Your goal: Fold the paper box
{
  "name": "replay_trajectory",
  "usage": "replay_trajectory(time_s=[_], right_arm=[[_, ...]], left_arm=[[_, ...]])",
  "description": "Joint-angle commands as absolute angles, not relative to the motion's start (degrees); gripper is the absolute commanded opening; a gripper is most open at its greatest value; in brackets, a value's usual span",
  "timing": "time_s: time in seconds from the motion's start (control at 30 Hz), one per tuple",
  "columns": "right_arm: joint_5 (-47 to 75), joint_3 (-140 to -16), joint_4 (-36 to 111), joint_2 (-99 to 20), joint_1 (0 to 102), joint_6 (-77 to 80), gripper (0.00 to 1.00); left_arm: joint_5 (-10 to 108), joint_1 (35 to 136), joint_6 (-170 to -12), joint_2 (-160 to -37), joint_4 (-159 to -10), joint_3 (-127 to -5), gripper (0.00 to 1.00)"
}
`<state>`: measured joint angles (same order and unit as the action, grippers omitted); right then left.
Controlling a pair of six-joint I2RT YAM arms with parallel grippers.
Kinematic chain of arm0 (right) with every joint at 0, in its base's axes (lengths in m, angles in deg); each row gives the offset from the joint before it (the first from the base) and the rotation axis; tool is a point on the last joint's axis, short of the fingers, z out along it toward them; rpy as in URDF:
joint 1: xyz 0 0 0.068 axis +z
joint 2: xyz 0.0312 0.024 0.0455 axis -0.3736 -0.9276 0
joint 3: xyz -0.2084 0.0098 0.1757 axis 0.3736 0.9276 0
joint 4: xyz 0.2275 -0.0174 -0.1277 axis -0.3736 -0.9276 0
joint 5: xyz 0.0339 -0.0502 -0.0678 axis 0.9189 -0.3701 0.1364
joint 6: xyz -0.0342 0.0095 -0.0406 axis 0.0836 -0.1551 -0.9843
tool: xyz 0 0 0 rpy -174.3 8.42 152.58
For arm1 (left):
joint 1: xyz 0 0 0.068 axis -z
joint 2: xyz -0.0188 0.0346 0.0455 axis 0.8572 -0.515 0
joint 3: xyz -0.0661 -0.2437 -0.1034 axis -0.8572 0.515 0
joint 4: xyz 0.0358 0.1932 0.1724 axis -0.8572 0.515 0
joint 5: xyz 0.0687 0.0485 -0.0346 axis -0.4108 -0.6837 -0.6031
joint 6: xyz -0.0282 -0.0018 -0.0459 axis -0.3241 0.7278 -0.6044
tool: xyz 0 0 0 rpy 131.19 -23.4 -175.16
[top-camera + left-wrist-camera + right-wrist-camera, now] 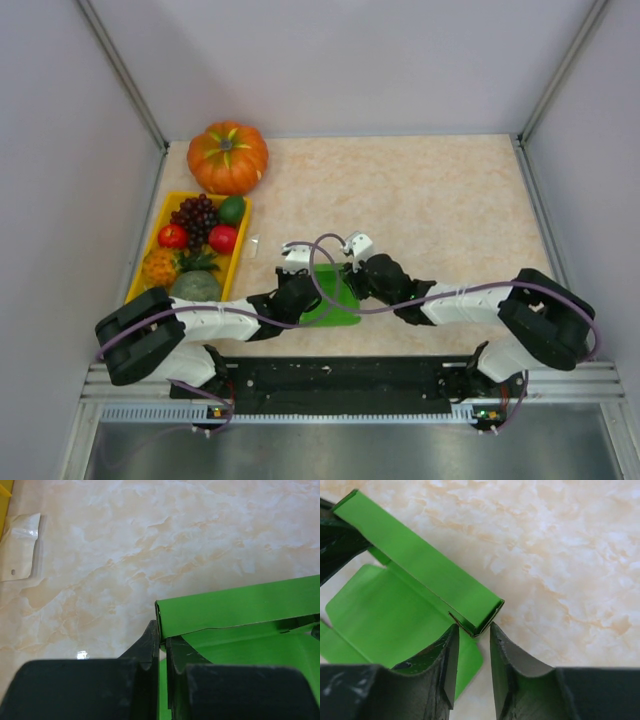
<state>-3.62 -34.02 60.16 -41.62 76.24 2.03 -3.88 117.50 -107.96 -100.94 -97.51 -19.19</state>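
Observation:
The paper box (338,305) is a bright green card sheet lying on the marble table between my two arms, partly folded. One side wall (240,605) stands up as a doubled strip. My left gripper (162,635) is shut on the left end of that wall, card pinched between its black fingers. In the right wrist view the same wall (420,565) runs diagonally, and its open end sits just past the tips of my right gripper (474,630). That gripper is open, a gap between its fingers, with the flat green base to its left.
A yellow tray (150,245) of mixed fruit stands at the left, with an orange pumpkin (228,157) behind it. A small clear packet (254,246) lies on the table just right of the tray; the left wrist view shows the packet (20,547) too.

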Motion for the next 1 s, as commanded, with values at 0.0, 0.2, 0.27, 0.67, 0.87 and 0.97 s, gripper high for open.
replay_trajectory(time_s=[0.0,0.2,0.27,0.67,0.87,0.97], right_arm=[[-14.88,-36.63,66.63,-43.16,78.45,2.01,0.26],[-20.77,-38.13,70.67,-48.51,80.03,2.71,0.0],[-23.13,-38.48,72.34,-49.49,80.64,3.07,0.0],[-55.7,-42.86,76.05,-59.68,87.41,-0.46,0.0],[-69.99,-55.92,34.72,-62.94,89.17,28.74,0.0],[-69.21,-57.46,32.36,-63.38,89.0,34.88,0.0]], left_arm=[[-2.15,118.24,-109.42,-99.78,-98.09,-19.88,0.0],[-1.89,118.68,-111.44,-99.87,-97.13,-20.5,0.0],[-2.15,118.77,-113.27,-99.87,-95.73,-21.11,0.0],[-4.96,118.86,-127.42,-99.7,-84.21,-24.89,0.0],[-5.05,118.94,-133.06,-99.08,-84.11,-22.87,0.0],[-4.79,118.94,-132.89,-98.99,-84.81,-22.78,0.0]])
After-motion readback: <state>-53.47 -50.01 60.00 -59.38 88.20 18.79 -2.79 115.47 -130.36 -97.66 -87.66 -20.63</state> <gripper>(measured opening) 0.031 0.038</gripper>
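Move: The folded wall's right end sits nearly between the right hand's open fingers, about 2 cm ahead and level in height; the box base spreads behind, some 6 cm back, 3 cm left and 4 cm below this hand. From the left hand, which already pinches the wall's left end, that right end is about 11 cm to the right and 1 cm ahead. A pale packet lies roughly 10 cm left of the left hand, 4 cm ahead and 5 cm lower. Easing forward over the wall's right end, the right hand shuts its fingers and pinches it, then goes on forward, about 5 cm in all, and rises a couple of centimetres late on, its wrist swinging some 40 degrees clockwise. The left hand keeps its pinch almost in place, turning about 10 degrees counter-clockwise while its right side rolls up by roughly 15. ##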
